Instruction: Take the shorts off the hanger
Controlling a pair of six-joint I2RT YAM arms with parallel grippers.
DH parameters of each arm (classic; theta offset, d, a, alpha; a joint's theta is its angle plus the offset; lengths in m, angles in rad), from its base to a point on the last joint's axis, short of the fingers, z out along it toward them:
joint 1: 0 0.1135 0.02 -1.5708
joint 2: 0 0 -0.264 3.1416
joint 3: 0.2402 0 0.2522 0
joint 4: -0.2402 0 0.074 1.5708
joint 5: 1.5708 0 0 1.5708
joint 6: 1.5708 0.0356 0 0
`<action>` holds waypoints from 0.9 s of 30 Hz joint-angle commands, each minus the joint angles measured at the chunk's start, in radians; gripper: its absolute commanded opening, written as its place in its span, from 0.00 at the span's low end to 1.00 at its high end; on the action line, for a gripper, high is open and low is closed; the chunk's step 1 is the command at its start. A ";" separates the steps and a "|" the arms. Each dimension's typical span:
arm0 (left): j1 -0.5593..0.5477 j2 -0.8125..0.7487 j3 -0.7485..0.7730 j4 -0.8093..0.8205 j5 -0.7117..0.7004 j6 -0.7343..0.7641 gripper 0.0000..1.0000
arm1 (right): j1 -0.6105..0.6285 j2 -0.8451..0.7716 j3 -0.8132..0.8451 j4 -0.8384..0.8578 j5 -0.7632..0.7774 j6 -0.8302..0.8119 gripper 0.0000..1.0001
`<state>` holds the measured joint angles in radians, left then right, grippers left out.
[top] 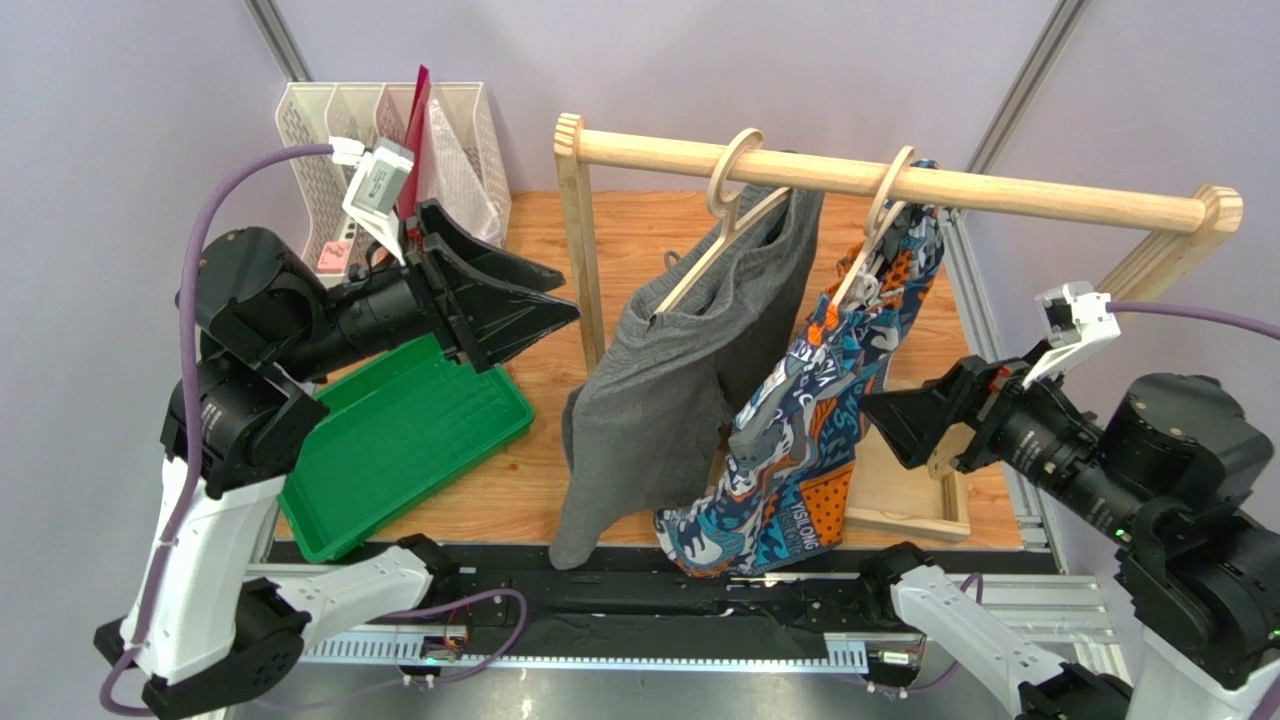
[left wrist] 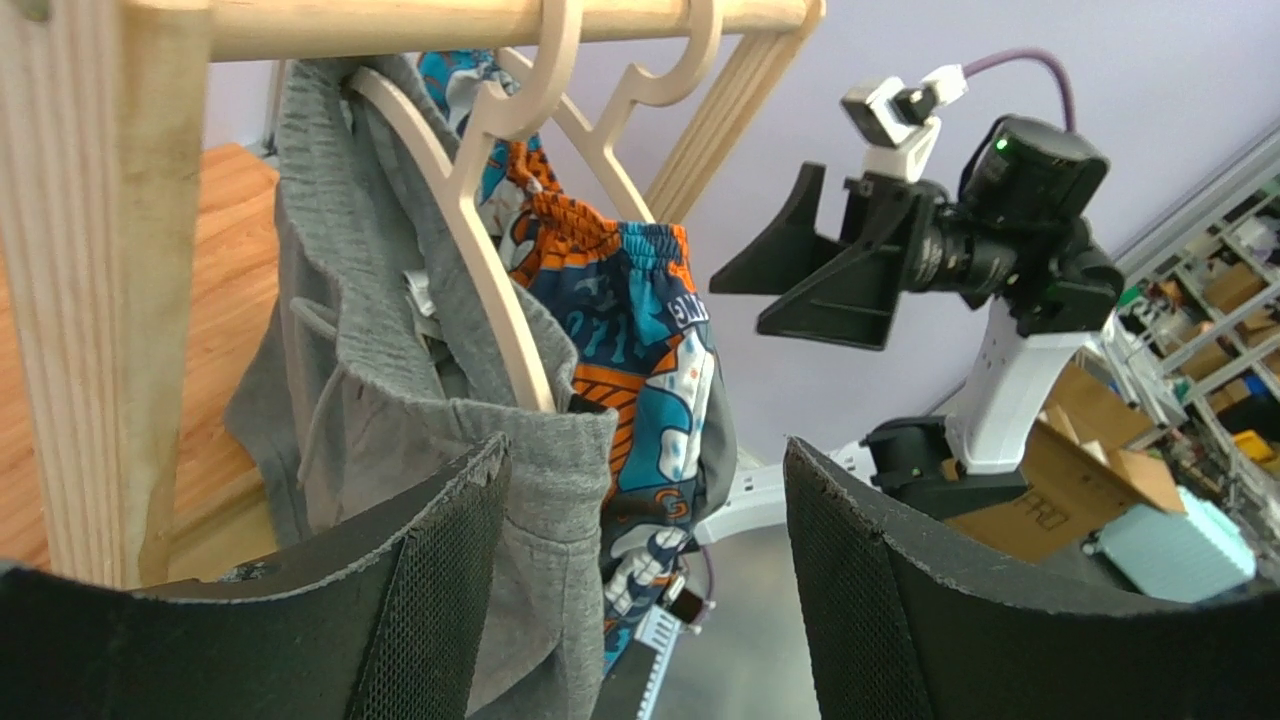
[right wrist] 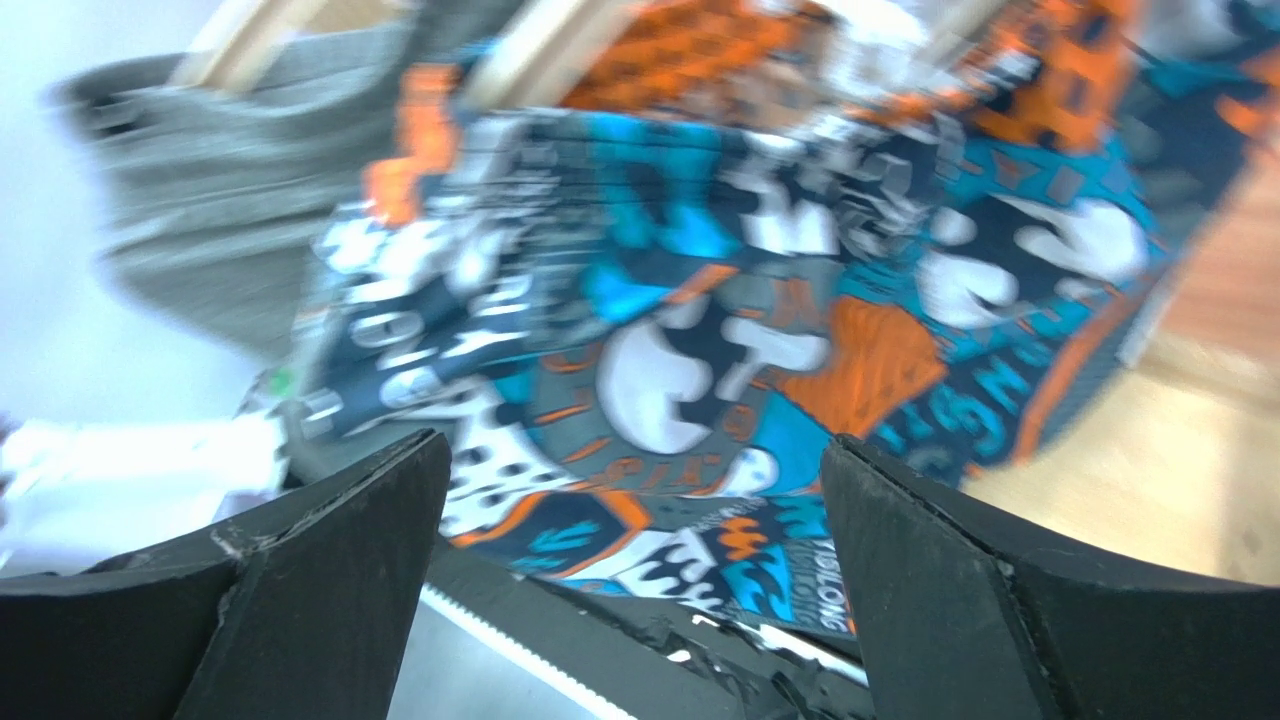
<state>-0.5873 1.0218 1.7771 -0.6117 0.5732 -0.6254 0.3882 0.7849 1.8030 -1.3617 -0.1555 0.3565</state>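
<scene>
Two pairs of shorts hang on wooden hangers from a wooden rail (top: 992,191). The grey shorts (top: 676,375) hang on the left hanger (top: 732,203), the patterned shorts (top: 819,405) on the right hanger (top: 887,225). My left gripper (top: 568,297) is open beside the rack's left post, level with the grey pair. In the left wrist view the grey waistband (left wrist: 556,465) lies beyond its open jaws, with the hanger (left wrist: 481,255) above. My right gripper (top: 894,435) is open just right of the patterned shorts (right wrist: 721,300), nothing between its fingers (right wrist: 962,600).
A green tray (top: 398,450) lies at the left of the wooden table. A white file organiser (top: 451,135) stands behind it. The rack's left post (top: 579,255) is close to my left gripper. The rack's base frame (top: 909,510) lies under my right gripper.
</scene>
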 commanded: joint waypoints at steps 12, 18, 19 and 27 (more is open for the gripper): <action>-0.354 0.156 0.174 -0.192 -0.469 0.234 0.69 | 0.165 0.146 0.174 0.026 -0.472 -0.050 0.99; -0.404 0.219 0.212 -0.249 -0.608 0.274 0.68 | 0.175 0.171 0.239 0.052 -0.359 -0.051 0.99; -0.407 0.227 0.212 -0.253 -0.615 0.274 0.68 | 0.175 0.156 0.239 0.061 -0.316 -0.041 1.00; -0.421 0.297 0.297 -0.278 -0.604 0.279 0.69 | 0.175 0.109 0.159 0.208 -0.153 0.059 0.99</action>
<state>-0.9962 1.2892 1.9934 -0.8627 -0.0174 -0.3759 0.5571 0.9016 1.9747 -1.2755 -0.3840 0.3599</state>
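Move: The near, left-hand end of the grey shorts' waistband lies some 9 cm to the left gripper's right, about 4 cm ahead and 7 cm lower. The rack's left post tops out roughly 8 cm ahead and 2 cm right of that gripper, and the grey shorts' hanger hook sits about 8 cm ahead, 13 cm right. From the right gripper, the patterned shorts' near waistband end is about 3 cm ahead, 6 cm left and 6 cm up; the grey waistband end is roughly 2 cm ahead and 17 cm left. Bring the left gripper rightwards and down, then forward too, about 6 cm across, in front of the rack's post to the grey waistband end at the hanger's tip, dipping its fingers some 20 degrees and keeping them part open, not closing yet. Swing the wide-open right gripper left, back and up beside the patterned shorts, turning counter-clockwise, then ease it partly back right and forward while still rising. ##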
